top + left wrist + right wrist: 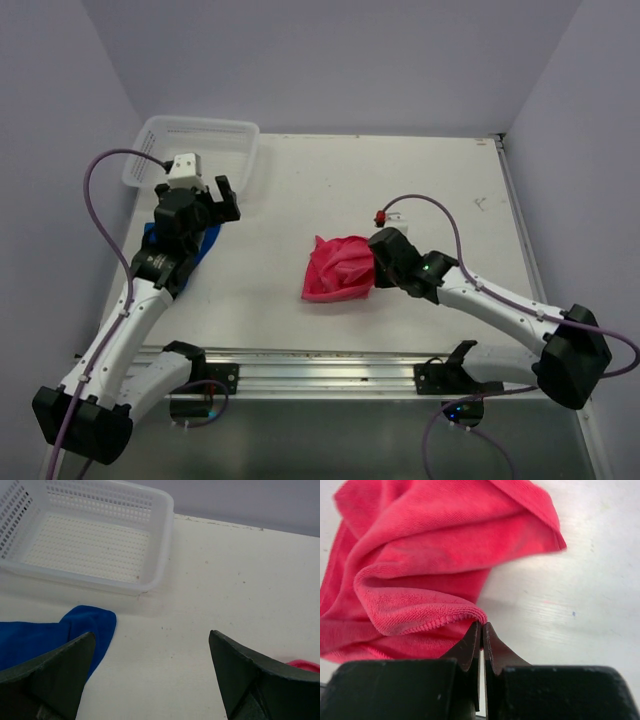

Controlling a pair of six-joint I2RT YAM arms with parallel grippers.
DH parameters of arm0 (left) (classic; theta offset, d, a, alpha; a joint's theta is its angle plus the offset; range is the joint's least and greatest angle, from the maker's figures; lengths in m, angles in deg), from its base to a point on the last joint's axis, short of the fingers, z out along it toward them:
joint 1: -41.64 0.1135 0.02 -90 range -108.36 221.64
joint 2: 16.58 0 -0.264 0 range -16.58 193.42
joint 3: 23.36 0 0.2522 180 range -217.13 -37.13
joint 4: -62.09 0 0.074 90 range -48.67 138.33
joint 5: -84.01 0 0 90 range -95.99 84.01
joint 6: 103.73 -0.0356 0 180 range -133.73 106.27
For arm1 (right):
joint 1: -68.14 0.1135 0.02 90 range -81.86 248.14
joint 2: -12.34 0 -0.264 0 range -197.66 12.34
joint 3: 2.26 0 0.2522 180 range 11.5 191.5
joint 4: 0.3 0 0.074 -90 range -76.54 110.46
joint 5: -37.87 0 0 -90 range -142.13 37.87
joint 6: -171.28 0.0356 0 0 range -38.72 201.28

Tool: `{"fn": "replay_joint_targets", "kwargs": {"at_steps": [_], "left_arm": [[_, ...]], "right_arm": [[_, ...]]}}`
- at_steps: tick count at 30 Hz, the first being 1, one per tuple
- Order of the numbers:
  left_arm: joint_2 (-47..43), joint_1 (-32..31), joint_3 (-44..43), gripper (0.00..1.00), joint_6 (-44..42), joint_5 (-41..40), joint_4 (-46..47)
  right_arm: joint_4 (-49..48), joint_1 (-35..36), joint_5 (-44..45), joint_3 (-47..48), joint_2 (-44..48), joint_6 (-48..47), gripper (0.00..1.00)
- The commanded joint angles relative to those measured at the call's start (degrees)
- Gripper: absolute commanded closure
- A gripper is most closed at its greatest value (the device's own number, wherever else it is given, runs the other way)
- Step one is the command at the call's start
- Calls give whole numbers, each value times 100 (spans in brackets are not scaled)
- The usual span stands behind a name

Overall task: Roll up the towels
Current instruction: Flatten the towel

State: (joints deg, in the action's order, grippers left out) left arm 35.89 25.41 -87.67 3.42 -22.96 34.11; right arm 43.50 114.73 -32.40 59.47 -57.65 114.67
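The pink-red towel (338,268) lies bunched in the middle of the table. My right gripper (374,262) is at its right edge. In the right wrist view the towel (430,555) fills the upper left, and my right gripper (482,625) is shut with the towel's stitched hem pinched at its tips. The blue towel (207,245) lies at the left, mostly hidden under my left arm. My left gripper (208,205) hovers over it, wide open. In the left wrist view the blue towel (40,635) sits by the left finger, and nothing is between the fingers of my left gripper (151,635).
A white mesh basket (200,128) stands at the back left corner, just beyond my left gripper; in the left wrist view the basket (160,545) holds nothing. Walls close off the table on the left, back and right. A metal rail runs along the near edge.
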Motion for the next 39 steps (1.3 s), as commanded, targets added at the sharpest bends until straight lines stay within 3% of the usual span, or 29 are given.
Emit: {"fn": "replay_joint_targets", "kwargs": {"at_steps": [1, 6, 13, 23, 25, 26, 39], "left_arm": [[254, -65, -70, 0, -18, 624, 235], [676, -179, -96, 1, -27, 1878, 341], [1536, -767, -43, 12, 192, 3147, 438], [2373, -2137, 256, 25, 561, 2393, 683], [2548, -2244, 273, 37, 597, 2304, 832], [2601, -2349, 291, 38, 614, 2225, 876], [3787, -2754, 431, 39, 369, 1812, 1983]], "right_arm": [[283, -272, -74, -417, 548, 10, 100], [441, -633, 58, -972, 812, 106, 100], [133, -1072, -276, -1492, 769, 238, 100], [63, -1477, -408, -1536, 847, 98, 100], [37, -1599, -504, -1579, 900, 19, 100], [19, -1652, -548, -1597, 926, -16, 100], [-350, -1925, -1014, -1773, 830, -262, 100]]}}
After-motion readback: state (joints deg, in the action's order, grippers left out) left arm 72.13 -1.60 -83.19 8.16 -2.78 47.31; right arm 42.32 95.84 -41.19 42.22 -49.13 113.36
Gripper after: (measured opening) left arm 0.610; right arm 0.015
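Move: Some 27 cm to the left hand's right, 4 cm nearer the base and 24 cm below lies the middle of the bunched pink towel. The blue towel is about 11 cm left and 2 cm ahead of that hand, and the white basket 24 cm ahead and 11 cm left, both low on the table. The right hand pinches the pink towel's right end, its middle 4 cm ahead, 10 cm left and 8 cm below; the bare table it lowers towards is about 9 cm right, 3 cm back and 9 cm below. Swinging right about 23 cm and sinking 21 cm, slightly back as well, the left hand comes low over the pink towel's left edge, turning some 40 degrees clockwise, tipping down and partly closing its still-open fingers. The right hand, its pinch kept, first draws the right end rightward and down to just above the table, then nearly stays. ##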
